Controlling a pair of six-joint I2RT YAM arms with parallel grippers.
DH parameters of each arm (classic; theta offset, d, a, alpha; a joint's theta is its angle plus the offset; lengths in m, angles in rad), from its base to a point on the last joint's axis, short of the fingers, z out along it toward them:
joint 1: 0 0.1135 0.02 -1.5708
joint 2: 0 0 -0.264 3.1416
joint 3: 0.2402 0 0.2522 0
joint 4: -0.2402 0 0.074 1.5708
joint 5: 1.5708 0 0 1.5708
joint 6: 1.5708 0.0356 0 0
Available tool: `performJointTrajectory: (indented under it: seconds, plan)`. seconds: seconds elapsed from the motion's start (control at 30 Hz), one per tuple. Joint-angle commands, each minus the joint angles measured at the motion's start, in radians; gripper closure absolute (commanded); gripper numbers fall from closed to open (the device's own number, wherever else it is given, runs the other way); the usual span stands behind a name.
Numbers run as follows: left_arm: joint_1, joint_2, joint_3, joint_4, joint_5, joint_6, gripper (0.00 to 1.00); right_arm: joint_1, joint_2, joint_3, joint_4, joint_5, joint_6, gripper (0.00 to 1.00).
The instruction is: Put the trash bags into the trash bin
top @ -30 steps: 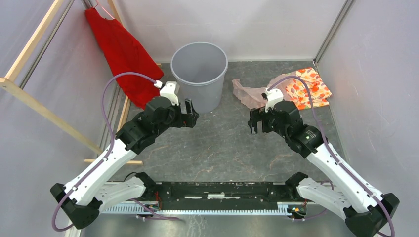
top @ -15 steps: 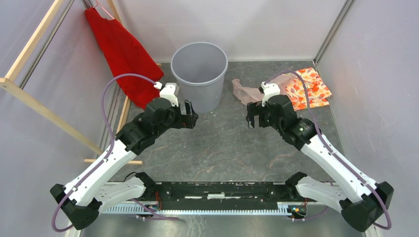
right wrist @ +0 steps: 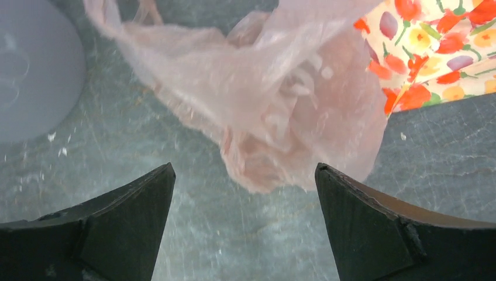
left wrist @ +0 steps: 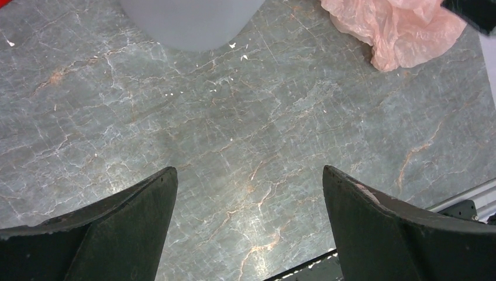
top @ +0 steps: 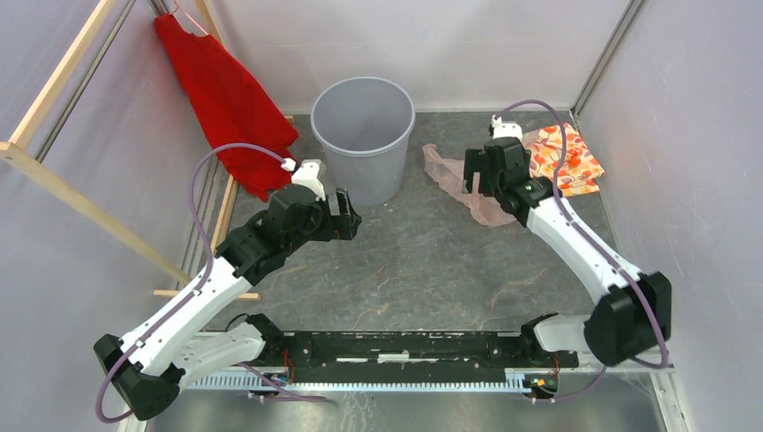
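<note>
The pale pink crinkly trash bag [top: 447, 171] lies crumpled on the grey floor, just right of the trash bin [top: 369, 176]. My right gripper [top: 480, 180] hovers over the bag's middle, jaws open. In the right wrist view the bag [right wrist: 275, 99] fills the space just beyond the open right gripper [right wrist: 244, 170], with nothing between its fingers. The bin's wall [right wrist: 29, 70] shows at the left. My left gripper [top: 346, 212] stands open near the bin's front. In its wrist view the left gripper [left wrist: 248, 172] is over bare floor, with the bin [left wrist: 193, 20] and the bag [left wrist: 403, 29] ahead.
An orange floral cloth [top: 569, 157] lies right of the bag, partly under it [right wrist: 444, 52]. A red garment [top: 225, 90] hangs at the back left beside a wooden frame [top: 63, 180]. Walls close in the back and both sides. The arms' base rail [top: 405, 346] runs along the near edge.
My right arm has stretched away from its base toward the back, bringing its gripper over the pink bag. The left arm has hardly moved. Both grippers stay open.
</note>
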Motion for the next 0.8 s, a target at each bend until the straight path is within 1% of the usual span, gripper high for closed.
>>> performJointTrajectory:
  seconds: [0.0,0.1,0.3,0.4,0.47,0.57,0.67,0.77]
  plan:
    - [-0.001,-0.022,-0.007,0.019,0.003,-0.051,0.0,-0.069,0.114,0.102,0.13,-0.013,0.049,0.02]
    - [-0.001,-0.032,-0.02,0.02,0.006,-0.058,0.0,-0.113,0.184,0.135,0.18,-0.047,0.086,0.02]
    - [0.0,-0.037,-0.035,0.012,0.016,-0.108,0.0,-0.125,0.306,0.235,0.208,-0.041,0.109,0.03]
    - [0.0,-0.04,-0.048,-0.006,0.006,-0.158,0.0,-0.126,0.337,0.248,0.206,-0.033,0.105,0.06]
    - [0.0,-0.052,-0.064,-0.009,-0.003,-0.191,0.0,-0.125,0.345,0.234,0.211,-0.033,0.101,0.1]
    - [0.0,-0.073,-0.091,0.003,-0.007,-0.245,0.0,-0.117,0.331,0.184,0.218,-0.063,0.086,0.23]
    - [0.0,-0.084,-0.117,0.016,-0.013,-0.299,0.0,-0.095,0.285,0.106,0.226,-0.061,0.061,0.47]
    - [0.0,-0.084,-0.144,0.034,-0.012,-0.355,0.0,-0.063,0.215,0.017,0.234,-0.071,0.036,0.75]
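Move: Ahead of the open right hand lies the pink trash bag, crumpled, its middle some 8 cm farther out, about 2 cm to the left and 12 cm lower. The grey trash bin stands about 27 cm to this hand's left and 7 cm ahead; the flowered cloth lies some 16 cm to its right and 11 cm ahead. From the left hand the bag is about 18 cm forward, 30 cm right and well below. Reaching forward about 10 cm over the pink bag, the right hand swings slightly clockwise, then checks, dips and eases back 2 cm while its fingers close well over halfway, bringing the tips in on both sides of an upstanding fold; it ends about 4 cm lower. Meanwhile the empty left hand sinks nearly 3 cm and draws back a little, tilting down some 10 degrees, fingers open. ##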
